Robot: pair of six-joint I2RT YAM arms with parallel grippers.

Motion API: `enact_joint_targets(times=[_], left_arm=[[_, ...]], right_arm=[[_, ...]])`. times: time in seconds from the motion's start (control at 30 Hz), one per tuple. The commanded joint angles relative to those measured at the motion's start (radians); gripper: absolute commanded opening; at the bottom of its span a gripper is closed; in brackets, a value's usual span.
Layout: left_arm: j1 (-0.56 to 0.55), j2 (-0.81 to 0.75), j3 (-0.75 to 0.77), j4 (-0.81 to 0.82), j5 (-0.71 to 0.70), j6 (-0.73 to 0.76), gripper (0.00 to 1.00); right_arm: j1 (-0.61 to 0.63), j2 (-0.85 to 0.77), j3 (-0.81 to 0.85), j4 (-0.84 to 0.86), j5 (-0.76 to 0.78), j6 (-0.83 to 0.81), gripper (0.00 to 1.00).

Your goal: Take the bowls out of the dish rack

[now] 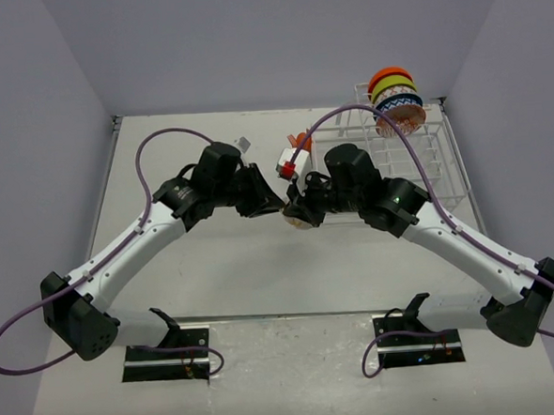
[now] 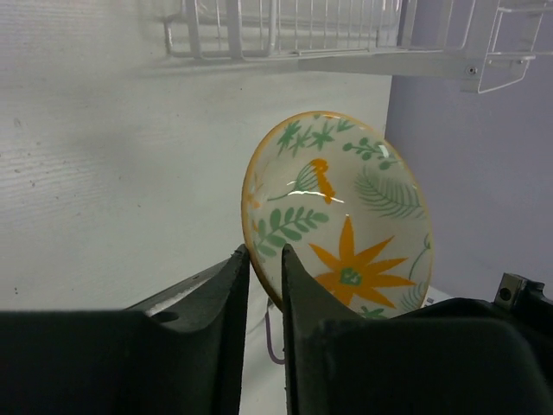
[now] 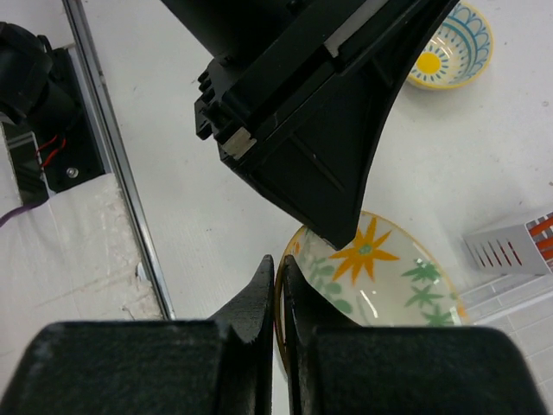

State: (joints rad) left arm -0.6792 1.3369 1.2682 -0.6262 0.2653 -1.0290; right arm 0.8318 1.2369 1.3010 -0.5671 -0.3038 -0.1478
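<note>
A pale yellow-rimmed bowl [image 1: 299, 221] with orange flowers and green leaves hangs on edge above the table centre, between both arms. My left gripper [image 2: 266, 252] is closing on its rim, one finger on each side of the wall [image 2: 346, 216]. My right gripper [image 3: 278, 264] is shut tightly on another part of the rim [image 3: 389, 277]. The left gripper's finger [image 3: 333, 173] reaches into the bowl from above in the right wrist view. The white wire dish rack [image 1: 425, 165] stands at the back right, with several stacked bowls [image 1: 394, 95] upright at its far end.
A blue-patterned bowl with a yellow centre [image 3: 449, 43] sits upright on the table. A white slotted holder with orange parts [image 1: 293, 158] stands by the rack's left end, just behind the grippers. The rack's low tray [image 2: 285, 39] lies just beyond the held bowl.
</note>
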Motion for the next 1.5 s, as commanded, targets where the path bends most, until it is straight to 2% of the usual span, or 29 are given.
enact_joint_targets(times=[0.0, 0.07, 0.23, 0.4, 0.53, 0.67, 0.8, 0.87, 1.13, 1.2, 1.3, 1.33, 1.37, 1.47], left_arm=[[-0.023, 0.002, 0.031, 0.020, 0.113, 0.029, 0.17], [-0.023, 0.004, 0.023, 0.034, 0.138, 0.029, 0.08], [-0.022, 0.007, 0.013, 0.049, 0.163, 0.037, 0.01], [-0.023, -0.007, -0.010, 0.066, 0.152, 0.037, 0.00], [-0.022, -0.035, -0.093, 0.109, 0.114, 0.038, 0.00], [0.006, -0.089, -0.139, 0.082, -0.024, 0.089, 0.00], [0.171, -0.149, -0.208, 0.091, -0.055, 0.165, 0.00], [0.213, -0.195, -0.228, 0.088, -0.151, 0.239, 0.00], [0.216, -0.422, -0.239, 0.037, -0.510, 0.375, 0.00], [0.216, -0.461, -0.234, 0.022, -0.558, 0.398, 0.00], [0.216, -0.518, -0.225, -0.010, -0.601, 0.455, 0.00], [0.216, -0.547, -0.225, -0.015, -0.609, 0.487, 0.00], [0.216, -0.558, -0.225, -0.021, -0.610, 0.504, 0.00], [0.216, -0.597, -0.219, -0.046, -0.633, 0.567, 0.00]], right_arm=[[0.018, 0.013, 0.043, 0.095, 0.011, -0.024, 0.00], [0.029, 0.019, 0.043, 0.092, 0.028, -0.026, 0.00], [0.035, 0.029, 0.046, 0.093, 0.054, -0.030, 0.00], [0.035, 0.030, 0.034, 0.104, 0.068, -0.030, 0.00], [0.035, 0.018, 0.008, 0.124, 0.091, -0.021, 0.00], [0.035, -0.040, -0.043, 0.165, 0.156, 0.028, 0.00], [0.033, -0.111, -0.126, 0.208, 0.186, 0.086, 0.00], [0.033, -0.160, -0.184, 0.233, 0.193, 0.123, 0.00], [0.033, -0.217, -0.347, 0.256, 0.245, 0.348, 0.02], [0.033, -0.218, -0.379, 0.256, 0.250, 0.379, 0.19], [0.033, -0.231, -0.413, 0.272, 0.226, 0.442, 0.28], [0.033, -0.237, -0.423, 0.277, 0.210, 0.453, 0.49], [0.033, -0.240, -0.439, 0.283, 0.207, 0.468, 0.60], [0.033, -0.238, -0.457, 0.282, 0.201, 0.519, 0.69]])
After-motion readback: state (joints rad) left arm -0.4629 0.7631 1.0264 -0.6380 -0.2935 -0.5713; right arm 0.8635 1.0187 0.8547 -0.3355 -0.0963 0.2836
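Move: The flowered bowl, its rim already pinched by the right hand, has its middle about 3 cm ahead of that hand and 6 cm below; from the left hand, whose half-closed fingers are at the rim, it lies some 5 cm right and 3 cm below, level fore and aft. The first bowl stands about 25 cm ahead and 18 cm left of the left hand; the utensil holder, 21 cm ahead and 7 cm right. Both are some 20 cm below it. The flowered bowl's rim is between the left fingers as they shut completely, both hands almost still; the bowl comes out of both grips. The left hand then dips about 4 cm, sweeps some 20 cm left and rises, tilting up and turning counter-clockwise, fingers shut. The right hand draws slightly right, then sinks about 8 cm, turning clockwise and opening wide, empty. ##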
